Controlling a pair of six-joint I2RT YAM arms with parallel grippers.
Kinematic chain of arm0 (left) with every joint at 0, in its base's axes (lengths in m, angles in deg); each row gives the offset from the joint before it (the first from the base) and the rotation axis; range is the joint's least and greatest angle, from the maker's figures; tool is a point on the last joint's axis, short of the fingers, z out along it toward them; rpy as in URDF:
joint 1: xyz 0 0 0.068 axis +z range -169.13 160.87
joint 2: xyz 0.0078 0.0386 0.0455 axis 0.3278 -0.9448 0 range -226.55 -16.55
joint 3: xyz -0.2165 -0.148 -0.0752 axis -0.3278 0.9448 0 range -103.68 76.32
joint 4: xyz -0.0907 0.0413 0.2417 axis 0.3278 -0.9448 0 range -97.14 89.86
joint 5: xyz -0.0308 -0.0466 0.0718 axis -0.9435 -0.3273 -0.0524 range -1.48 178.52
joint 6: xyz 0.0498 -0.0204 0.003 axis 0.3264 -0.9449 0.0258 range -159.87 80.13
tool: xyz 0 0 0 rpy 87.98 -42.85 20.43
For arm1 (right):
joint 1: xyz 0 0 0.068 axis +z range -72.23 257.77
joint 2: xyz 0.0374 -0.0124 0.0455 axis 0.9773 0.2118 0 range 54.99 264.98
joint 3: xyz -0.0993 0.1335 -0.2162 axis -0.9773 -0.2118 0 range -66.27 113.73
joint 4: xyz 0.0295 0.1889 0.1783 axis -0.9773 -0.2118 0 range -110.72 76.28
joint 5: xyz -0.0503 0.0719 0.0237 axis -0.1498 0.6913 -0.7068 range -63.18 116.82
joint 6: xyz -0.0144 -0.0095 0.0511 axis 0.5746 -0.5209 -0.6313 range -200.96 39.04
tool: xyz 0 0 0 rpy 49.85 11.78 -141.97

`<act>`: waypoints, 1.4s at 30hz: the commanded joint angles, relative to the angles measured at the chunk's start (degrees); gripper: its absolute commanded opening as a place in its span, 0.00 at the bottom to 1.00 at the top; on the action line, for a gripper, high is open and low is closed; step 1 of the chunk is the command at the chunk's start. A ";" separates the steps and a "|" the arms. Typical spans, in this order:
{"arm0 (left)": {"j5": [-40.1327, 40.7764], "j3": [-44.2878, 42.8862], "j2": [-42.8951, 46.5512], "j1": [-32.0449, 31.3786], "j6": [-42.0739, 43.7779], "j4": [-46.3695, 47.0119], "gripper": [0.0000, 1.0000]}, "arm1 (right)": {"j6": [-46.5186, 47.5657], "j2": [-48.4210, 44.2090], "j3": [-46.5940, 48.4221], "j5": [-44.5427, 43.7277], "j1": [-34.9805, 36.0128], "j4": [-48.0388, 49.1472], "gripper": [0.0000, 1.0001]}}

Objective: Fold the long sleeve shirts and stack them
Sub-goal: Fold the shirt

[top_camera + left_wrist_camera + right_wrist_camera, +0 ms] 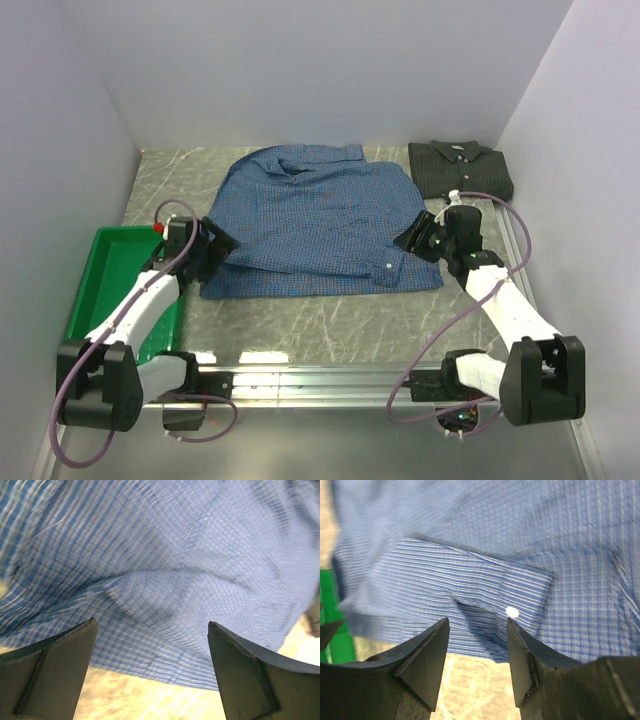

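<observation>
The blue checked long sleeve shirt (315,215) lies flat mid-table, collar to the back, a sleeve folded across its lower part. The dark long sleeve shirt (460,168) sits folded at the back right. My left gripper (218,248) is at the blue shirt's left edge. Its jaws stand wide open above the cloth, with its hem (165,645) in view between the fingers. My right gripper (408,240) is at the shirt's right edge and open, nothing between its fingers. The cuff and its white button (512,612) lie just beyond the right gripper (477,625).
A green plastic tray (95,280) lies along the left side, partly under my left arm. White walls close in the marbled table (300,330) on three sides. A metal rail (330,380) runs along the near edge between the arm bases.
</observation>
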 commanded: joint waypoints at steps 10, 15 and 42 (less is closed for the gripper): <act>0.18 -4.24 -8.36 -2.37 -0.55 7.97 0.97 | 4.66 3.48 -5.73 9.09 1.62 4.28 0.56; 0.45 -5.48 -12.32 -3.51 -1.96 10.08 0.94 | 5.80 4.44 -6.44 9.71 2.76 4.63 0.57; 8.97 -9.09 -18.05 -4.13 -5.12 4.20 0.43 | 7.65 8.49 0.86 5.24 3.99 -9.86 0.00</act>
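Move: The right hand goes for the lower edge of the blue shirt's sleeve cuff, about 5 cm back, 4 cm left and 8 cm down; the dark folded shirt lies some 20 cm ahead and 13 cm right of that hand, 9 cm down. For the left hand, the raised ridge at the blue sleeve's left end is about 5 cm ahead, 1 cm right and 4 cm down, with the green bin roughly 20 cm left of the hand, 6 cm back and 6 cm down. Right drops back-left some 6 cm and pinches cuff; left reaches forward and down 5 cm, half-closing round ridge. ##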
